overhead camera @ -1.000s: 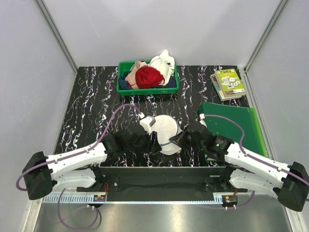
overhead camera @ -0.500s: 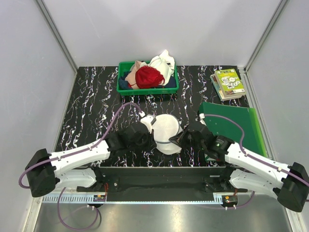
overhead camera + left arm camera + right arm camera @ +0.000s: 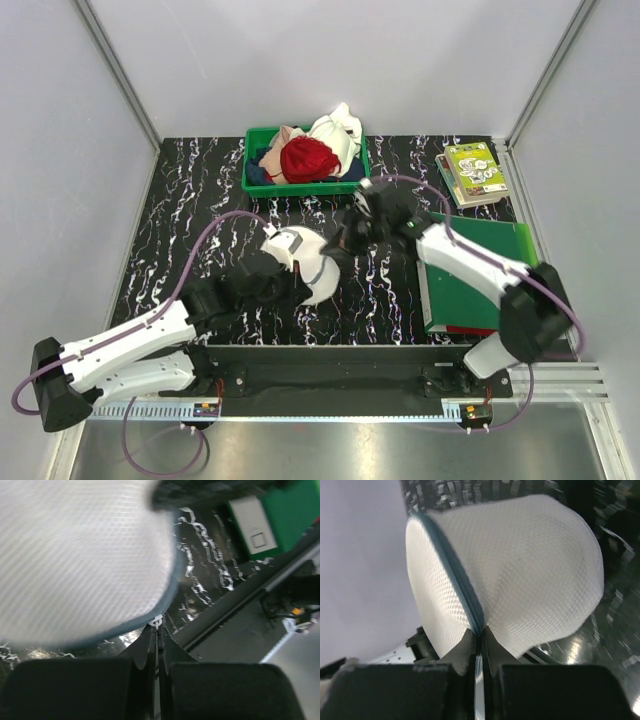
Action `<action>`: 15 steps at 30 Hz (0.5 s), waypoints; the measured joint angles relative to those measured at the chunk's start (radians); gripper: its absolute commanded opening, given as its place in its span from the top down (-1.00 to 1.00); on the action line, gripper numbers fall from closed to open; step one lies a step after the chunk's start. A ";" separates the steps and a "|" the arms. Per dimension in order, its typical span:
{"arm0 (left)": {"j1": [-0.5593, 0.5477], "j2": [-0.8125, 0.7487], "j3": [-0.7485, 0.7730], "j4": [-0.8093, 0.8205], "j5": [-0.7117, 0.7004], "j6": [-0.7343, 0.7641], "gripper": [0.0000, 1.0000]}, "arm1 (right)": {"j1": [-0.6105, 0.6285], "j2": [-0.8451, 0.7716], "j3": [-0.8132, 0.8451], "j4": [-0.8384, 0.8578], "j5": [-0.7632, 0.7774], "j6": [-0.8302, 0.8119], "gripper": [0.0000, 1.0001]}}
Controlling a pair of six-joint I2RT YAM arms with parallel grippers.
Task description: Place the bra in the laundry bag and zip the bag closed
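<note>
The laundry bag (image 3: 320, 272) is tipped up on its edge at the table's middle, held between both grippers. My left gripper (image 3: 300, 290) is at its near side, shut on the small white zip pull (image 3: 157, 622) at the grey rim. From the far side my right gripper (image 3: 343, 243) is shut on the bag's rim, its jaws pinching the grey zip (image 3: 461, 587) between the two mesh halves (image 3: 530, 565). The zip looks closed along the stretch that shows. The bra is hidden.
A green bin (image 3: 305, 182) of red, beige and white clothes stands at the back. A green folder (image 3: 490, 265) lies under the right arm. A book (image 3: 472, 172) lies at the back right corner. Grey walls enclose the table on three sides.
My right arm has swung from the near right round to the bag's far side. The bag has shifted left and tipped up. My left gripper has closed on the zip pull.
</note>
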 measured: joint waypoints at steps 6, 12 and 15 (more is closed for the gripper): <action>0.002 0.036 0.018 0.026 0.045 -0.032 1.00 | 0.005 0.259 0.312 -0.119 -0.085 -0.180 -0.01; 0.001 0.164 0.052 0.039 0.051 -0.040 1.00 | -0.001 0.147 0.207 -0.255 0.073 -0.221 -0.50; 0.001 0.167 0.053 0.039 0.052 -0.040 1.00 | 0.000 0.008 0.123 -0.287 0.106 -0.205 -0.51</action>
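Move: The left fingers already pinch the zipper pull, with the laundry bag's middle about 4 cm ahead, 2 cm right and 4 cm below them. The right fingers pinch the far end of the zip, so for them the bag's middle lies roughly 4 cm back, 3 cm left and 4 cm down. From the right hand the green crate is some 24 cm ahead, 4 cm left and 7 cm lower. The right fingers let go of the zip's far end, opening to about three quarters as the hand swings roughly 5 cm left and forward, then doubles back about 7 cm right and 4 cm towards the base, its fingertips tipping some 15 degrees further down. The left keeps its pinch on the pull and, after a small rise, drags it 2 to 3 cm right and 2 cm lower. ##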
